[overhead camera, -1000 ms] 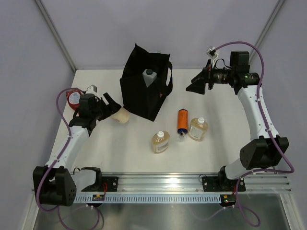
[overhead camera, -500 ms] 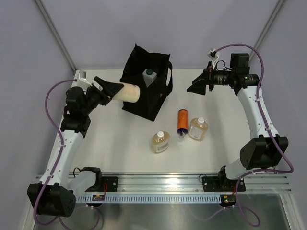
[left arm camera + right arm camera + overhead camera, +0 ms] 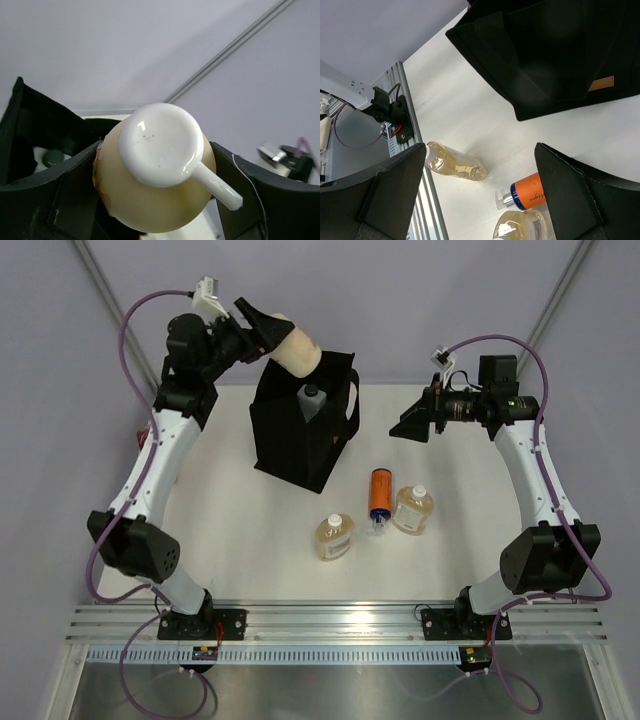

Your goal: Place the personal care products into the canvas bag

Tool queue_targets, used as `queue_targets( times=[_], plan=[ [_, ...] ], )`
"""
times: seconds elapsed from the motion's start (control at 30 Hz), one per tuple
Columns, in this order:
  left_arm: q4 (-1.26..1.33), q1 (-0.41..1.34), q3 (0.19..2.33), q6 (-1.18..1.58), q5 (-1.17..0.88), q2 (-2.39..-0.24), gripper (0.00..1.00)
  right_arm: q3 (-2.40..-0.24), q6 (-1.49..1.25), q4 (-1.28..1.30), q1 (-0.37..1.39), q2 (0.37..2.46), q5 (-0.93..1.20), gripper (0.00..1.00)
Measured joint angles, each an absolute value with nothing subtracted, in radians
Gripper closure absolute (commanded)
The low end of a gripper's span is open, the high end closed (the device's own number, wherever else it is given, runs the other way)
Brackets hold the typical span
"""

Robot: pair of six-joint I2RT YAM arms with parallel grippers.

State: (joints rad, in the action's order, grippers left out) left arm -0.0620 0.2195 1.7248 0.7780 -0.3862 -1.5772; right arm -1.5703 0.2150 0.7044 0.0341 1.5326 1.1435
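Observation:
My left gripper [image 3: 266,330] is shut on a squat cream bottle [image 3: 296,347] with a white cap [image 3: 161,144] and holds it high over the back left rim of the black canvas bag [image 3: 300,430]. A white bottle with a dark cap [image 3: 312,400] stands inside the bag. My right gripper [image 3: 413,424] is open and empty, in the air right of the bag. On the table lie an orange cylinder bottle [image 3: 380,493] and two amber bottles [image 3: 414,508] [image 3: 335,537]. They also show in the right wrist view: the orange bottle [image 3: 530,190] and amber bottles [image 3: 452,162] [image 3: 520,226].
A bit of a red container [image 3: 141,437] peeks out behind the left arm near the table's left edge. The bag's orange side mark [image 3: 601,83] faces the right gripper. A metal rail [image 3: 340,620] runs along the near edge. Grey walls close the back.
My left arm has lifted the cream bottle from table height left of the bag up and back to above the bag's rim. The right gripper has barely moved.

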Motion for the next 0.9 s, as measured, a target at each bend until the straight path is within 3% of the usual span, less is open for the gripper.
queue_targets(
  times=[0.2, 0.63, 0.77, 0.8, 0.87, 0.9],
  plan=[
    [-0.253, 0.28, 1.932, 0.532, -0.303, -1.821, 1.0, -1.559, 0.248, 0.741, 0.034, 1.53, 1.132, 0.02],
    [-0.395, 0.408, 1.943, 0.242, -0.093, -2.018, 0.98, -1.491, 0.314, 0.789, 0.034, 1.518, 1.083, 0.0],
    [-0.394, 0.412, 1.943, 0.22, -0.066, -2.058, 0.72, -1.492, 0.393, 0.854, 0.034, 1.525, 1.073, 0.0],
    [-0.393, 0.411, 1.936, 0.216, -0.061, -2.063, 0.56, -1.492, 0.419, 0.875, 0.034, 1.528, 1.069, 0.0],
    [-0.39, 0.406, 1.914, 0.215, -0.053, -2.065, 0.42, -1.492, 0.475, 0.914, 0.035, 1.534, 1.058, 0.0],
    [-0.388, 0.405, 1.902, 0.215, -0.052, -2.065, 0.3, -1.491, 0.5, 0.928, 0.035, 1.535, 1.054, 0.0]
  ],
)
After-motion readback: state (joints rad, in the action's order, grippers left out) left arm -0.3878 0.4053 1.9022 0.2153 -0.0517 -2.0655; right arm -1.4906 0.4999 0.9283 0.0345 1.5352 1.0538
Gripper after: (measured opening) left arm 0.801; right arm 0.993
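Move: The canvas bag, to which the left hand is carrying the beige pump bottle, has its middle some 5 cm ahead, 6 cm to the right and 30 cm below that hand. A grey bottle already stands inside, about 5 cm ahead, 7 cm right and 34 cm down. From the empty right hand, the orange bottle lies roughly 4 cm back, 4 cm left and 28 cm below, while the bag is some 15 cm ahead, 21 cm left and 16 cm lower. The beige pump bottle, still gripped by the left hand, goes down through the bag's mouth some 26 cm, with about 8 cm forward, mostly at the outset, and 5 cm right. The left wrist rolls and tips around 45 degrees so the fingers slant downward. The open right hand sinks about 6 cm towards the orange bottle, drawing slightly back. ##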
